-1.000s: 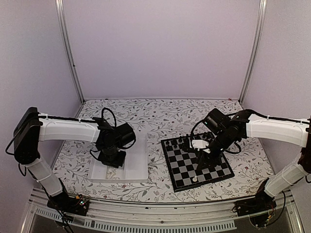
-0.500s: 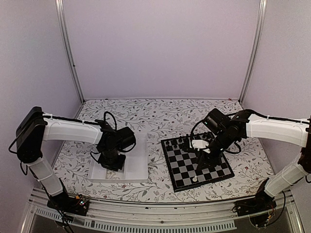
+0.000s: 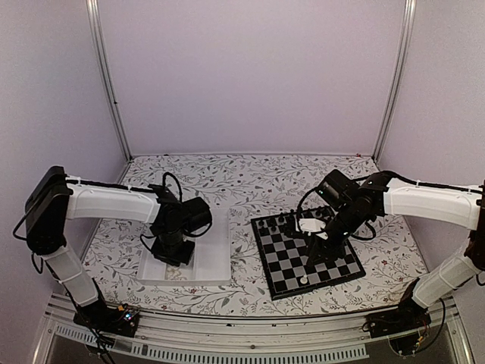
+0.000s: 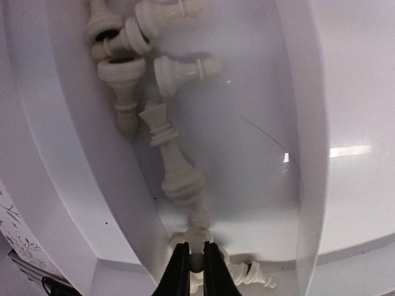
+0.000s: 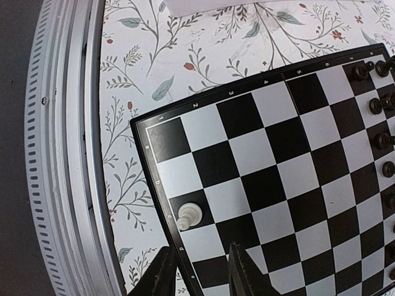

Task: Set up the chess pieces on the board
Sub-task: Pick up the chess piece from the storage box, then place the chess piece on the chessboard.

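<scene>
The board [image 3: 292, 263] lies right of centre, with black chess pieces [image 3: 282, 220] along its far edge and one cream piece [image 3: 303, 279] near its front edge. My right gripper [image 3: 314, 258] hovers open and empty over the board. In the right wrist view the gripper [image 5: 200, 262] is just below the cream piece [image 5: 189, 216] on the board [image 5: 265, 185]. My left gripper [image 3: 173, 254] is down in the white tray [image 3: 216, 250]. In the left wrist view the gripper [image 4: 196, 250] is shut on the round top of a small cream piece [image 4: 196, 237].
Several more cream pieces [image 4: 179, 71] lie loose in the tray compartment, and one tall piece [image 4: 179, 179] lies just ahead of the left gripper. Tray walls [image 4: 302, 123] stand close on both sides. Black pieces [image 5: 382, 140] line the board's far edge. The metal table rail [image 5: 62, 185] runs nearby.
My left arm has shifted slightly nearer and lower into the tray. The right arm and the pieces on the board have not moved.
</scene>
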Available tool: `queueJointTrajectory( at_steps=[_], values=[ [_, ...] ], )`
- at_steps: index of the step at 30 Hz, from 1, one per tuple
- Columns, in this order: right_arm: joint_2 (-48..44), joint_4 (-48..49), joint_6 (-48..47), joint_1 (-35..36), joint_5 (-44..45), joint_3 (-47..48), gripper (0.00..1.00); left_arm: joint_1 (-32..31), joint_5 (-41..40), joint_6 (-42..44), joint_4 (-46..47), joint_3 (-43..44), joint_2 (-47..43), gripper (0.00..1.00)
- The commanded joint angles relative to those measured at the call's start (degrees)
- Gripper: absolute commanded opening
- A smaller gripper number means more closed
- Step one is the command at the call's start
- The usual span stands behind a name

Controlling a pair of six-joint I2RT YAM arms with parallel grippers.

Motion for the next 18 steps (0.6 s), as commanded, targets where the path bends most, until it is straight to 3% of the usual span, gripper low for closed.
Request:
queueJointTrajectory(
  at_steps=[1, 10, 15, 18],
  values=[
    [0.0, 0.2, 0.2, -0.4, -0.4, 0.8, 0.31, -1.3, -1.4, -0.3, -6.9, 4.5, -4.0, 0.04],
    [-3.9, 1.7, -0.1, -3.5, -1.7, -2.0, 0.31, -6.8, 2.8, 7.3, -8.8, 18.7, -2.2, 0.04],
    [-8.0, 6.6, 0.5, -16.4, -7.7, -4.0, 0.33, -12.2, 5.7, 11.7, -8.0, 31.3, 6.6, 0.04],
    [-11.1, 14.8, 3.4, -23.7, -4.0, -7.9, 0.33, -14.9, 6.6, 14.0, -7.9, 38.5, 13.0, 0.04]
  ],
)
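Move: My left hand already has a white piece between its fingers, down in the storage box. The chessboard's middle lies about 35 cm to its right and 7 cm farther out. The box's empty compartment is centred some 10 cm right and 5 cm ahead, and the other white pieces lie about 7 cm ahead, a touch left. From my right hand the board's middle is about 11 cm ahead, 2 cm left and 9 cm below. I lift the pinched white piece straight up out of the box with my left hand, then arc it right over the empty compartment towards the chessboard, about 15 cm across and 11 cm up, turning some 20 degrees clockwise while the fingers keep their hold. Late on, my empty right hand sets off over the board, about 6 cm forward and 5 cm right, rising slightly, away from the white piece standing there. ##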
